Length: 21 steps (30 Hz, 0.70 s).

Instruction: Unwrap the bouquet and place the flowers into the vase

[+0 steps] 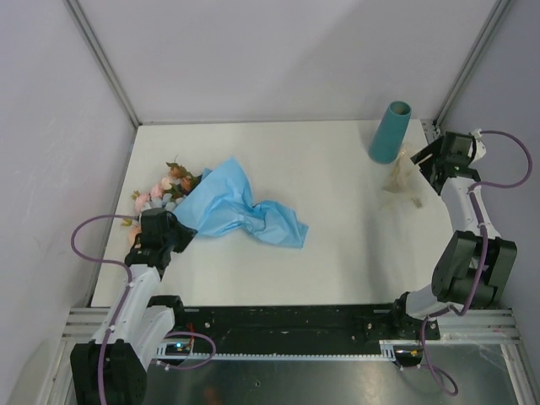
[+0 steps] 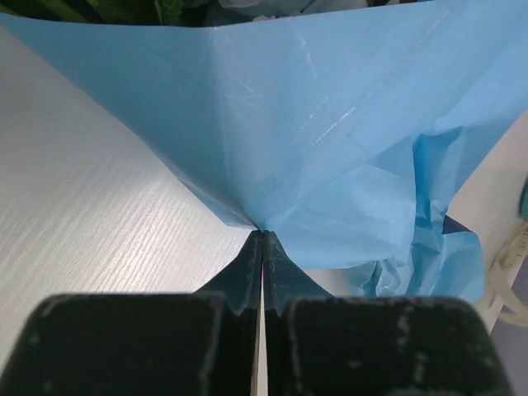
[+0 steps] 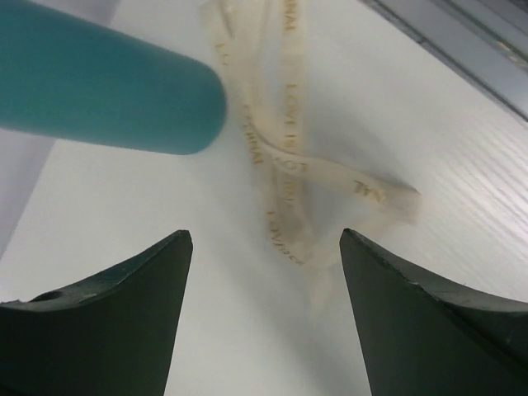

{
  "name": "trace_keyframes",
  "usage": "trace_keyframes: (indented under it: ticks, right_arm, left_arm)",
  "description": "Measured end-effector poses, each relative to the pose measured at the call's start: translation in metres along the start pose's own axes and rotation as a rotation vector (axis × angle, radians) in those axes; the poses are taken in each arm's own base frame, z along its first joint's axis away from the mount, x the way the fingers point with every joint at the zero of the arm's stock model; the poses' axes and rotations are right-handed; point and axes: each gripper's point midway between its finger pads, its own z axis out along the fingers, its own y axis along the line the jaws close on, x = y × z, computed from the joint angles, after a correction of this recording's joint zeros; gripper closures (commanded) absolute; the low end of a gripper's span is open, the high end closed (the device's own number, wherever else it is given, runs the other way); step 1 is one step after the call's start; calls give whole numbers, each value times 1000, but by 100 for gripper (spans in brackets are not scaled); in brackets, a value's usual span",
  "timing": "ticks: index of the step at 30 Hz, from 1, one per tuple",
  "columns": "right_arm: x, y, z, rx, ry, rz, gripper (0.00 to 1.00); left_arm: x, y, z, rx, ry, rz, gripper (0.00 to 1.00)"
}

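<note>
The bouquet lies at the table's left: the flowers (image 1: pixel 165 187) stick out of crumpled blue tissue paper (image 1: pixel 240 209) that spreads toward the middle. My left gripper (image 1: pixel 179 224) is shut on a corner of that paper (image 2: pixel 330 124), fingertips pinched together (image 2: pixel 262 236); green leaves (image 2: pixel 169 10) show past the sheet. The teal vase (image 1: pixel 390 132) stands upright at the back right. My right gripper (image 1: pixel 424 162) is beside it, open (image 3: pixel 266 238), holding nothing. The cream ribbon (image 3: pixel 285 165) lies loose just beyond its fingers, next to the vase (image 3: pixel 107 91).
The ribbon (image 1: pixel 402 180) sits between the vase and the right arm. A metal frame rail (image 3: pixel 462 41) runs along the table's right edge close to the right gripper. Grey walls close in the back and both sides.
</note>
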Motion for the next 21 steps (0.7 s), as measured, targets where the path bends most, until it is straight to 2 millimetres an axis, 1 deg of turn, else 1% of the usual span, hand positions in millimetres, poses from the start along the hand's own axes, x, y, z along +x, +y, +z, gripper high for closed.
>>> trace_keyframes:
  ticks: [4, 6, 8, 12, 16, 19, 21]
  right_arm:
    - [14, -27, 12, 75, 70, -29, 22]
    - [31, -39, 18, 112, 140, -52, 26]
    - [48, -47, 22, 126, 203, -67, 29]
    - [88, -54, 23, 99, 335, -79, 35]
    - [125, -56, 23, 65, 429, -82, 45]
    - [148, -58, 25, 61, 483, -77, 55]
    - [157, -59, 31, 60, 500, -68, 58]
  left_arm:
    - [-2, -4, -3, 18, -11, 1, 100]
    - [-3, -6, -4, 29, -15, 1, 100]
    - [-4, -7, -5, 36, -21, 1, 100]
    - [-5, -9, -6, 43, -27, 2, 100]
    - [-5, -9, -6, 44, -28, -4, 100]
    - [-6, -9, -5, 43, -28, -5, 100]
    - [-5, -9, -5, 42, -27, -4, 100]
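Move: The right hand is open and empty, high above the table. The ribbon it has already let go of is dropping below it, its middle some 15 cm down, 4 cm farther out and 3 cm left. The teal vase stands about 14 cm ahead and 6 cm left, its middle roughly 8 cm lower. From the left hand the ribbon is about 55 cm right, 21 cm ahead and 5 cm down. Right hand sinks some 15 cm towards the ribbon, also left and back, tipping down, its fingers partly closing. ##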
